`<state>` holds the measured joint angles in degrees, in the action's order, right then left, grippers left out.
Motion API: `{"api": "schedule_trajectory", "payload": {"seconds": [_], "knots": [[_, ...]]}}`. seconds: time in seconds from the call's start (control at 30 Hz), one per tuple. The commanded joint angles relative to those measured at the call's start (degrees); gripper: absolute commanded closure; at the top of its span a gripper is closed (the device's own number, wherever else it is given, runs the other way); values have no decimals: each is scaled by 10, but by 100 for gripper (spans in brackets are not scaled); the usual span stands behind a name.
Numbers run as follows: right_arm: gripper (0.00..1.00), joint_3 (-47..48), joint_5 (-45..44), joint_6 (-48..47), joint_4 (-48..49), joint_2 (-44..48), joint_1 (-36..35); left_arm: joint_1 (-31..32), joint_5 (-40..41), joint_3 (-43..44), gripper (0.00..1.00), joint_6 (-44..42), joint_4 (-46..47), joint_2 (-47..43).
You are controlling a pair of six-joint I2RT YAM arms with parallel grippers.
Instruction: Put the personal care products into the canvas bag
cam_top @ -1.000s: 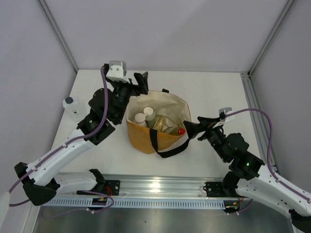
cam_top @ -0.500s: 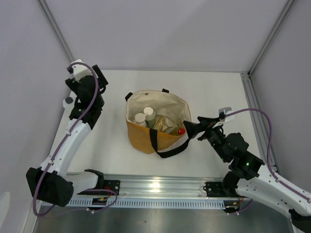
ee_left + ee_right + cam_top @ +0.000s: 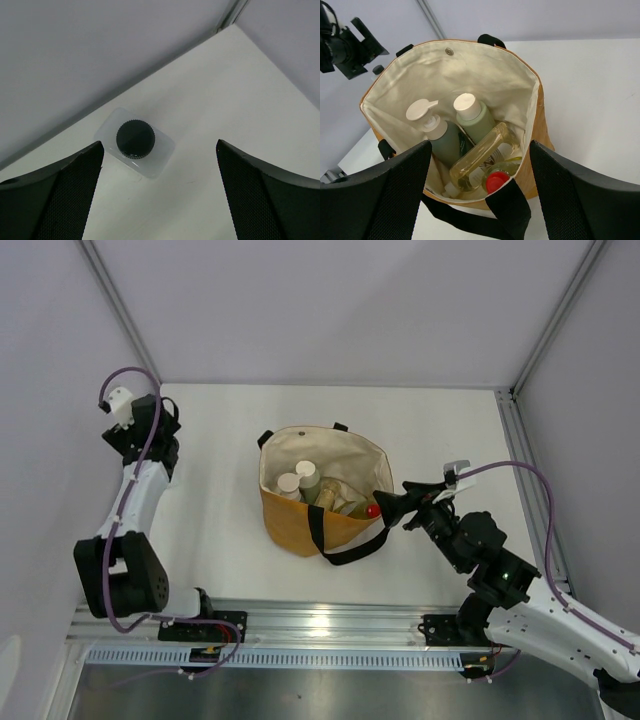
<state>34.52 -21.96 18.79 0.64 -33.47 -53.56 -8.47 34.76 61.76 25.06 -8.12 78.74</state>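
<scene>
The canvas bag (image 3: 300,525) stands open mid-table, and the right wrist view looks down into it (image 3: 450,65). Inside are a grey-green pump bottle (image 3: 442,142), a paler green bottle with a beige cap (image 3: 475,120), an amber bottle (image 3: 480,157) lying across them, and a yellow bottle with a red cap (image 3: 495,181). My right gripper (image 3: 480,212) is open and empty at the bag's right rim (image 3: 395,505). The clear square bottle with a black cap (image 3: 135,140) stands on the table by the left wall. My left gripper (image 3: 160,200) is open above it, the bottle nearer its left finger.
Grey walls close in the table on the left and at the back (image 3: 100,50). The left arm (image 3: 140,430) reaches along the table's left edge and hides the clear bottle from above. The bag's black strap (image 3: 345,550) hangs over its front toward me.
My left arm has swung from the bag's far-left rim out to the table's left edge, over the clear bottle. The right arm has barely moved.
</scene>
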Motion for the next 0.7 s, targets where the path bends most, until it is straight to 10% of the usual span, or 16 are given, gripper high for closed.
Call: {"api": "schedule_trajectory", "payload": {"seconds": [0.0,0.67], "knots": [[17,5,2,-2,14,4,-3,-11,-38,52,3,39,-51,43],[17,3,-8,-2,16,-8,-3,-67,-23,40,3,113,-117,74]]}}
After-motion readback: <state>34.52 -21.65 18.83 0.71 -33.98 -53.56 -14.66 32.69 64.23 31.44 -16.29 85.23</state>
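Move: The white bottle with the black cap stands close under the left hand, its middle some 4 cm to the left, about 1 cm back and 13 cm below, with the cap only a few centimetres beneath the fingers. The table's left edge runs about 15 cm to the hand's left, level with it. The canvas bag is roughly 43 cm to its right and 9 cm back. From the right hand the white bottle lies about 20 cm ahead and 54 cm left. The left hand sinks quickly by about 4 cm, the fingers tipping down some 10 degrees more, then slides left about 3 cm and back a couple while settling another centimetre, closing in on the white bottle's cap. Turning slightly counter-clockwise as it shifts and rolling its left side a little lower, it keeps its fingers wide open and brings the cap into the gap between them, nearer the forward-right finger, with no contact to be seen. ##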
